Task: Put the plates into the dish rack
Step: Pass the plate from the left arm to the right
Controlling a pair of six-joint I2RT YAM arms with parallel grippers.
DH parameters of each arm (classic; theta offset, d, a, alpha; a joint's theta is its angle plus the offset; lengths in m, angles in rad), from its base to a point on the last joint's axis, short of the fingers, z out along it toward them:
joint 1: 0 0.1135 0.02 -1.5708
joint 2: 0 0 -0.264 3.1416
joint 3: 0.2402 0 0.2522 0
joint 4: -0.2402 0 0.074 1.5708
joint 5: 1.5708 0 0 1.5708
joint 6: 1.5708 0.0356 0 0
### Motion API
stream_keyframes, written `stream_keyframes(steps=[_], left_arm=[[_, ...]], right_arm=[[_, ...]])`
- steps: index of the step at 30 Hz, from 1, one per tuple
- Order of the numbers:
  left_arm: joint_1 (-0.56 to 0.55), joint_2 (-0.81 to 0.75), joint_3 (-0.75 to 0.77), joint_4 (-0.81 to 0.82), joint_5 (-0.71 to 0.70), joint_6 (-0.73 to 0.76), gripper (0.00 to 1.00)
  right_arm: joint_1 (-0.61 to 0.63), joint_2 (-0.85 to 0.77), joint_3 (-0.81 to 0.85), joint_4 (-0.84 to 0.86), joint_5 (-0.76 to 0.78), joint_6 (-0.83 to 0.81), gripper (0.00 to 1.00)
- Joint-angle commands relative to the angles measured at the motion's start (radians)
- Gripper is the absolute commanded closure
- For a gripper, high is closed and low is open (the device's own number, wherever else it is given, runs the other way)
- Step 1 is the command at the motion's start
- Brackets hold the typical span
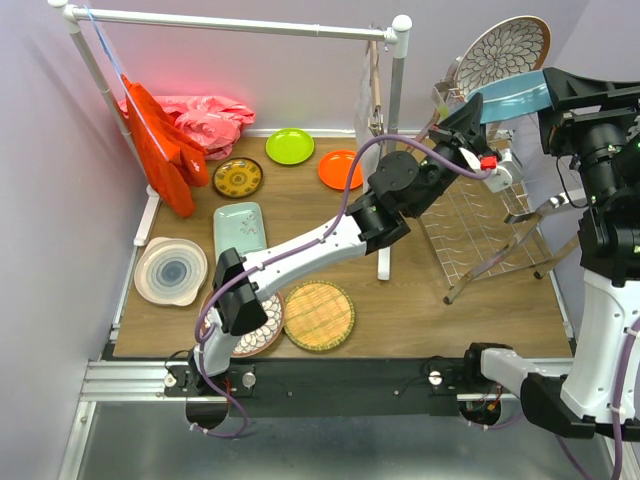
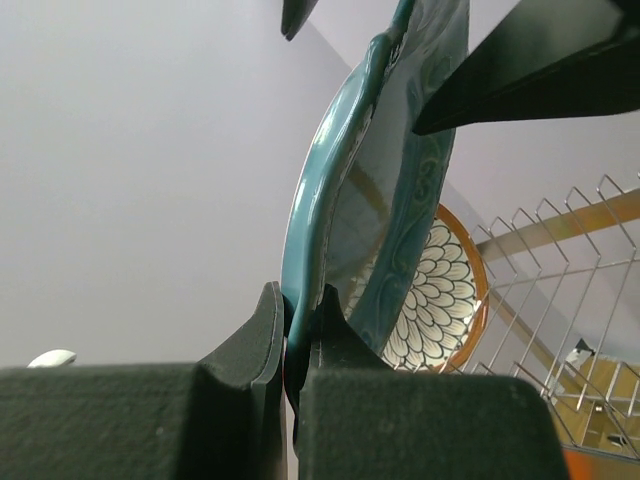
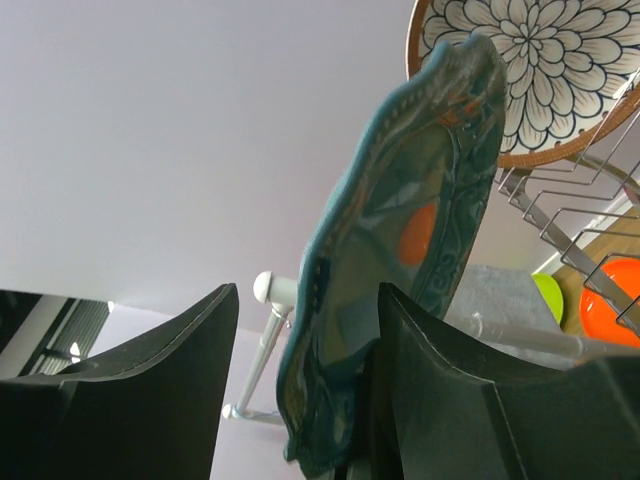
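Note:
A teal scalloped plate (image 1: 515, 100) hangs on edge above the dish rack (image 1: 480, 225). My left gripper (image 1: 470, 115) is shut on its lower rim; in the left wrist view both fingers (image 2: 300, 300) pinch the teal plate (image 2: 340, 190). My right gripper (image 3: 305, 300) straddles the opposite edge of the teal plate (image 3: 400, 250). Its right finger touches the plate and its left finger stands apart. A brown-rimmed floral plate (image 1: 505, 50) stands in the rack's far end. On the table lie lime green (image 1: 290, 146), orange (image 1: 340, 169), patterned (image 1: 238, 177), mint (image 1: 240, 228), white ringed (image 1: 170, 270) and woven (image 1: 318, 315) plates.
A white pipe rail (image 1: 240, 22) spans the back, with a red cloth (image 1: 165, 150) hanging from it and a pink cloth (image 1: 205, 118) behind. Its right post (image 1: 390, 150) stands just left of the rack. Another floral plate (image 1: 262, 330) lies partly under the left arm.

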Motion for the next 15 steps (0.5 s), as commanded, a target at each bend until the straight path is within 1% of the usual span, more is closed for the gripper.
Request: stream_keyframes(steps=[1, 4, 8, 10, 11, 15], left_arm=[[-0.021, -0.106, -0.017, 0.195, 0.005, 0.048, 1.0], [-0.021, -0.109, -0.028, 0.2, 0.008, 0.046, 1.0], [-0.022, -0.108, -0.028, 0.203, 0.016, 0.048, 1.0], [-0.022, -0.106, -0.023, 0.203, 0.016, 0.049, 1.0], [-0.021, -0.106, -0.023, 0.204, 0.017, 0.048, 1.0], [-0.024, -0.106, -0.023, 0.207, 0.022, 0.046, 1.0]], right_arm=[[-0.023, 0.018, -0.005, -0.014, 0.008, 0.038, 0.36], [-0.032, 0.021, -0.006, -0.014, -0.029, 0.046, 0.39], [-0.046, 0.021, -0.016, -0.015, -0.055, 0.058, 0.47], [-0.051, 0.021, -0.019, -0.014, -0.068, 0.061, 0.5], [-0.055, 0.021, -0.02, -0.014, -0.073, 0.063, 0.53], [-0.063, 0.026, -0.023, -0.014, -0.091, 0.073, 0.58]])
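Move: The left hand holds the teal plate by its rim. The plate's middle lies about 5 cm ahead, 9 cm right and 6 cm above that hand. The right hand's open fingers already straddle the far side, with the plate's middle some 4 cm ahead, 6 cm left and 2 cm above it. From the right hand, the patterned plate in the dish rack stands roughly 22 cm ahead, 2 cm left and 20 cm lower. Right hand eases about 2 cm forward-down, fingers narrowing partway around the teal plate; left keeps its pinch. ##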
